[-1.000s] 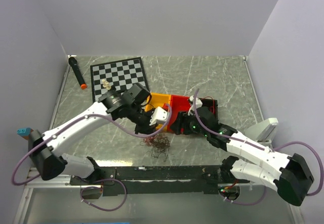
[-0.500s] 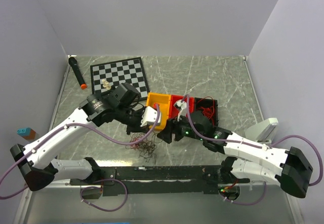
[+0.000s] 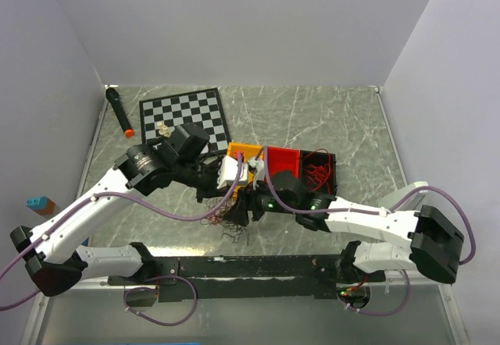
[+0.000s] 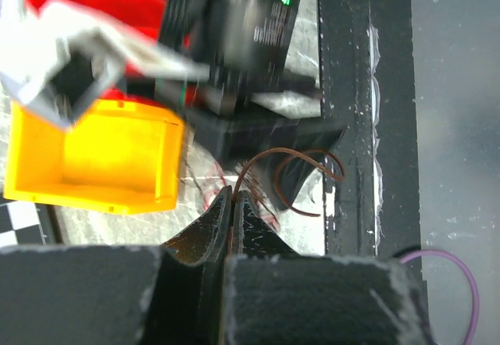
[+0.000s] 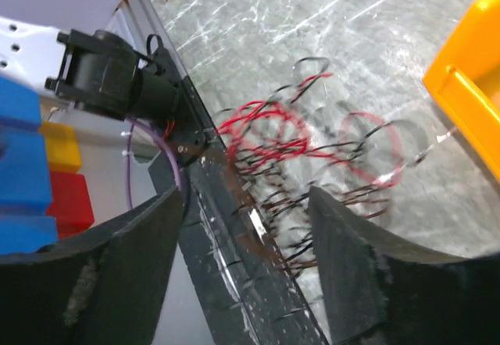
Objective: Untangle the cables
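The cables [image 3: 234,224] are a hand-sized tangle of thin red and black curly wires on the marble table, near its front edge. My left gripper [image 3: 226,202] is shut on a thin brown-red wire; the wire [image 4: 301,175] loops out from the tips of my left gripper [image 4: 233,197]. My right gripper [image 3: 247,205] hovers just right of it, over the tangle. In the right wrist view the cables [image 5: 305,150] lie beyond and between the wide-apart fingers of my right gripper [image 5: 246,204], which stands open and holds nothing.
A yellow bin [image 3: 244,151], a red bin [image 3: 283,158] and a black bin [image 3: 319,169] with red wires stand just behind the tangle. A chessboard [image 3: 183,115] and a black marker [image 3: 118,111] lie at the back left. The black base rail [image 3: 250,267] runs along the front edge.
The right arm has swung left. The right gripper came off the bins and over to the tangle. The left gripper, still shut, drew the wires slightly left.
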Action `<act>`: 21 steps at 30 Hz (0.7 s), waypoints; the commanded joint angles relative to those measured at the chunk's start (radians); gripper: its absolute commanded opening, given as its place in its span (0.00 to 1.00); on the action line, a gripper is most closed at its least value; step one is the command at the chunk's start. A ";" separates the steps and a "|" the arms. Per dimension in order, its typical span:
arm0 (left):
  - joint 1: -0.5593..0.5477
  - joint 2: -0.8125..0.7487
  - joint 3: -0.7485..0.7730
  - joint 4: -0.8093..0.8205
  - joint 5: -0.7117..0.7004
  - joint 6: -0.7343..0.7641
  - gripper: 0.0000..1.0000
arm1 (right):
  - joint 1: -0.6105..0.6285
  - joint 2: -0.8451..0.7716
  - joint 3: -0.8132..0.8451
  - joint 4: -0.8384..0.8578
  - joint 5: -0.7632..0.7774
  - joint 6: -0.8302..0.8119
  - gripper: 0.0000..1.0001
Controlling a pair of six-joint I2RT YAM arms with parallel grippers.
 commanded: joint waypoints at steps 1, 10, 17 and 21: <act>-0.004 -0.025 0.070 0.006 -0.002 -0.022 0.01 | 0.021 0.041 0.087 0.001 0.041 -0.009 0.64; -0.003 -0.039 0.169 -0.003 -0.086 -0.025 0.01 | 0.043 -0.014 -0.018 -0.050 0.127 0.026 0.18; -0.001 -0.058 0.271 0.032 -0.181 -0.040 0.01 | 0.049 -0.071 -0.141 -0.067 0.182 0.083 0.11; -0.001 -0.084 0.321 0.101 -0.265 -0.058 0.01 | 0.052 -0.089 -0.196 -0.094 0.206 0.123 0.08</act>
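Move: The right hand, open, has the hanging brown and black strands of the tangle about level with its fingertips, some 2 cm to its left. The red-and-black tangle body lies roughly 13 cm below, 3 cm left and 1 cm ahead; the yellow bin is about 14 cm ahead, neither left nor right, and 14 cm down. From the left hand, already shut on a brown cable end, those strands hang some 9 cm below, 2 cm right and 1 cm back. Closing from wide open to nearly shut, the right fingers pinch the brown and black strands after easing about 1 cm left, then draw them down about 5 cm and 3 cm to the right. The left hand, keeping its cable end gripped, rises away from the tangle by about 9 cm, drifting slightly forward as the wrist tilts some 15 degrees. ##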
